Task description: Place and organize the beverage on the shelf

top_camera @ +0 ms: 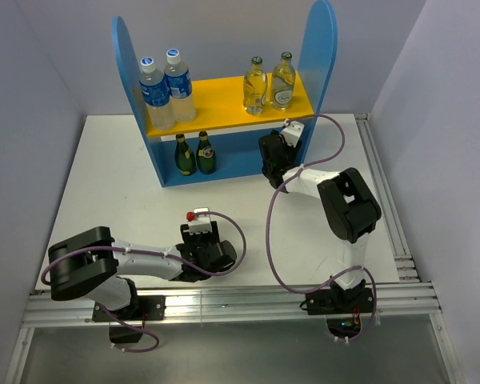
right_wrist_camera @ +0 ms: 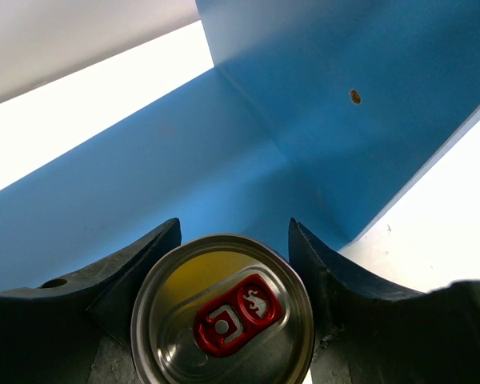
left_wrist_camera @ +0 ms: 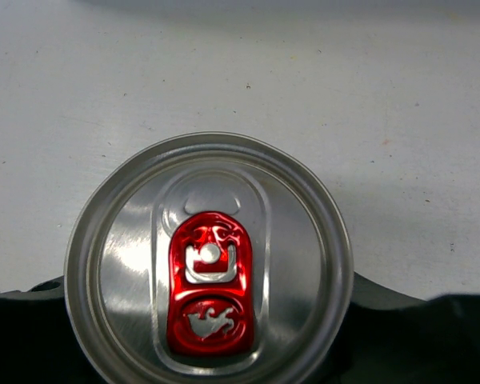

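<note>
The shelf (top_camera: 220, 96) stands at the back of the table. Two clear glass bottles of pale yellow liquid (top_camera: 255, 84) (top_camera: 282, 80) stand on the right of its yellow board. Two dark green bottles (top_camera: 184, 154) (top_camera: 206, 153) stand at the left of the lower level. My left gripper (top_camera: 198, 234) (left_wrist_camera: 208, 298) is low over the near table, shut on a silver can with a red tab (left_wrist_camera: 208, 264). My right gripper (top_camera: 272, 152) (right_wrist_camera: 234, 234) reaches into the lower level's right end, shut on a second can (right_wrist_camera: 224, 320), near the blue side panel (right_wrist_camera: 304, 104).
Two plastic water bottles with blue caps (top_camera: 156, 92) (top_camera: 180, 84) stand on the left of the yellow board. Metal rails run along the table's near edge (top_camera: 224, 300) and right edge (top_camera: 384, 200). Grey walls close in both sides.
</note>
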### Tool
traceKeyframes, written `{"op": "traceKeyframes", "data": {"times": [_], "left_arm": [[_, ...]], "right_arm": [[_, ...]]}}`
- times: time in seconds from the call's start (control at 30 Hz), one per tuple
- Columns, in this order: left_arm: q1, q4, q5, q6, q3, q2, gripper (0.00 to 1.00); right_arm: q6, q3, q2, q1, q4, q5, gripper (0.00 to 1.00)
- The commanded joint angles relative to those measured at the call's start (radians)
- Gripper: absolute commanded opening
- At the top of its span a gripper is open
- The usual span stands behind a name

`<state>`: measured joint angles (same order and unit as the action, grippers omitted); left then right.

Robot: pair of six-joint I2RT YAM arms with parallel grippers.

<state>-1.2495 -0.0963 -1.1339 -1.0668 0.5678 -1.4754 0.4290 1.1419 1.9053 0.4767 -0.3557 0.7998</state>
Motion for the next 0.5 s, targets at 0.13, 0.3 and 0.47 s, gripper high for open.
{"op": "traceKeyframes", "data": {"times": [0.13, 0.3, 0.47], "left_arm": [[0.001, -0.014, -0.035, -0.015, 0.037, 0.015, 0.00], [0.001, -0.042, -0.044, -0.027, 0.040, 0.029, 0.00], [0.001, -0.060, -0.047, -0.042, 0.043, 0.032, 0.00]], "right_arm": [[0.036, 0.111, -0.014, -0.038, -0.339, 0.167, 0.00], [0.057, 0.173, 0.037, -0.044, -0.276, 0.161, 0.46], [0.062, 0.194, 0.055, -0.052, -0.255, 0.141, 0.96]]}}
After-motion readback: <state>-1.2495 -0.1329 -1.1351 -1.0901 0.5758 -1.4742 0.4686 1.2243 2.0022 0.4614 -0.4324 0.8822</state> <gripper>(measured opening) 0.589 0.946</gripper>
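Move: Under the upper board, the right hand, still gripping its can, has the right end of the blue lower shelf floor about 3 cm ahead and some 8 cm below, neither left nor right. The shelf's right side panel stands about 5 cm to the right and 2 cm ahead. The nearer green bottle is roughly 28 cm left and 4 cm back, the farther one 35 cm left and 5 cm back. From the left hand, that shelf end lies about 30 cm ahead and 28 cm right, slightly below. Easing about 2.5 cm forward, deeper into the right end of the lower shelf, the right hand carries its gripped can while turning some 5 degrees clockwise and tipping its fingertips up about as much. Near the end of the push, still going forward, it spreads the fingers wide and lets go of the can. ##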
